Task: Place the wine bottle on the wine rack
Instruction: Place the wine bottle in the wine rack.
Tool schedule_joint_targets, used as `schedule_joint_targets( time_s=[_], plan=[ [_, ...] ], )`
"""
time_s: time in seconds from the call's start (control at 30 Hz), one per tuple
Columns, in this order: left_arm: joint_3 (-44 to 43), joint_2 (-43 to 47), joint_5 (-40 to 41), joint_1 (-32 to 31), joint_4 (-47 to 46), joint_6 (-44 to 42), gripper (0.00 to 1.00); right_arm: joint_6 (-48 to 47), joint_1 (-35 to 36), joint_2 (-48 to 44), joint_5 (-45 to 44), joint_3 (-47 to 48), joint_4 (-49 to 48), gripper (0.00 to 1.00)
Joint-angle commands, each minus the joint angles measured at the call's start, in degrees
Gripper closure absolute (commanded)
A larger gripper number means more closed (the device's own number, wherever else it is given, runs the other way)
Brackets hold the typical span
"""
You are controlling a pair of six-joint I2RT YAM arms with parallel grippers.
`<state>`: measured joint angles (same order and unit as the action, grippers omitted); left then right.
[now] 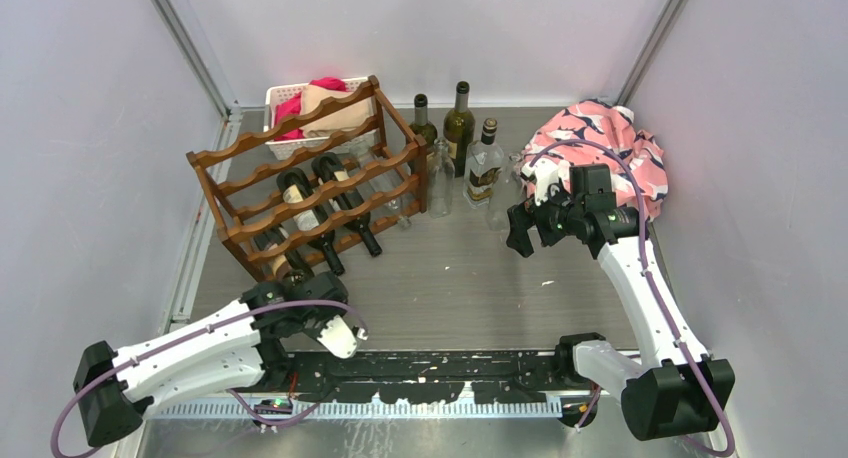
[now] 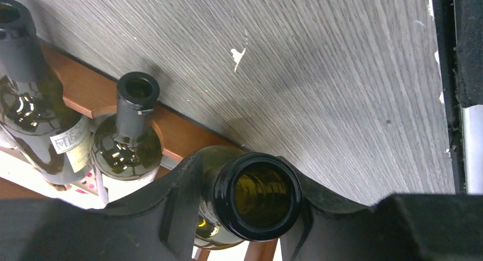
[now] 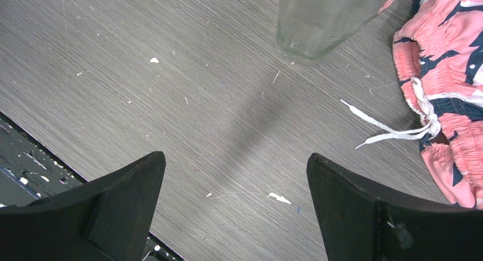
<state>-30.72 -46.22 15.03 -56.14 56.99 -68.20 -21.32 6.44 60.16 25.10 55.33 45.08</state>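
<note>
The dark reddish-brown wine rack [image 1: 300,173] stands at the left of the table, with two dark bottles [image 1: 335,203] lying in its bottom tier. My left gripper [image 1: 292,280] is at the rack's near lower corner. In the left wrist view it [image 2: 250,184] is opening around the neck of a green wine bottle [image 2: 259,195], just behind the open mouth. The bottle's body lies in the bottom tier beside two other bottles [image 2: 130,137], above the wooden rail [image 2: 80,93]. My right gripper [image 1: 520,230] is open and empty above the bare table [image 3: 236,158].
Several bottles stand right of the rack: two dark ones [image 1: 458,120], a labelled clear one [image 1: 485,166] and clear glass ones [image 1: 440,183], one [image 3: 324,19] just ahead of my right gripper. Pink patterned shorts [image 1: 600,143] lie at the back right. A white basket [image 1: 285,98] is behind the rack.
</note>
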Motion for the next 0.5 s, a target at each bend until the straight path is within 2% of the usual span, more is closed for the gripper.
schedule_joint_targets(
  time_s=[0.0, 0.07, 0.2, 0.23, 0.47],
  plan=[
    [1.41, 3.67, 0.80, 1.19, -0.45, -0.77, 0.51, -0.65, 0.51, -0.15, 0.99, 0.04, -1.48, 0.00],
    [1.58, 4.44, 0.80, 1.33, -0.65, -0.30, 0.44, -0.68, 0.57, -0.13, 0.96, 0.04, -1.49, 0.00],
    [0.29, 4.91, -0.02, 1.30, -0.39, 1.48, 0.07, -0.68, 0.60, -0.15, 0.85, 0.04, -1.49, 0.00],
    [-0.10, 4.64, -0.54, 1.30, -0.24, 2.10, 0.02, -0.73, 0.59, -0.13, 0.91, 0.04, -1.49, 0.00],
    [-4.04, 3.82, -5.57, 1.22, 3.10, 3.99, 0.00, -0.82, 0.66, -0.11, 0.78, 0.05, -1.40, 0.00]
  ],
)
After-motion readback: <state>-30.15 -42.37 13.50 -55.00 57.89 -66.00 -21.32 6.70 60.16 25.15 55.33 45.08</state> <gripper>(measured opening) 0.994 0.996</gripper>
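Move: The wine bottle already lies in the near-left slot of the rack, its neck between the left fingers; its middle is about 9 cm ahead of that hand, 4 cm left and slightly lower. Another racked bottle has its middle some 14 cm ahead and 5 cm right of the left hand, and a third about 19 cm ahead, 14 cm right. From the idle right hand the wine bottle lies roughly 57 cm left, 3 cm back and 10 cm lower. Nearly in place, shifting left about half a centimetre, the left hand opens fully, letting go of the neck. ##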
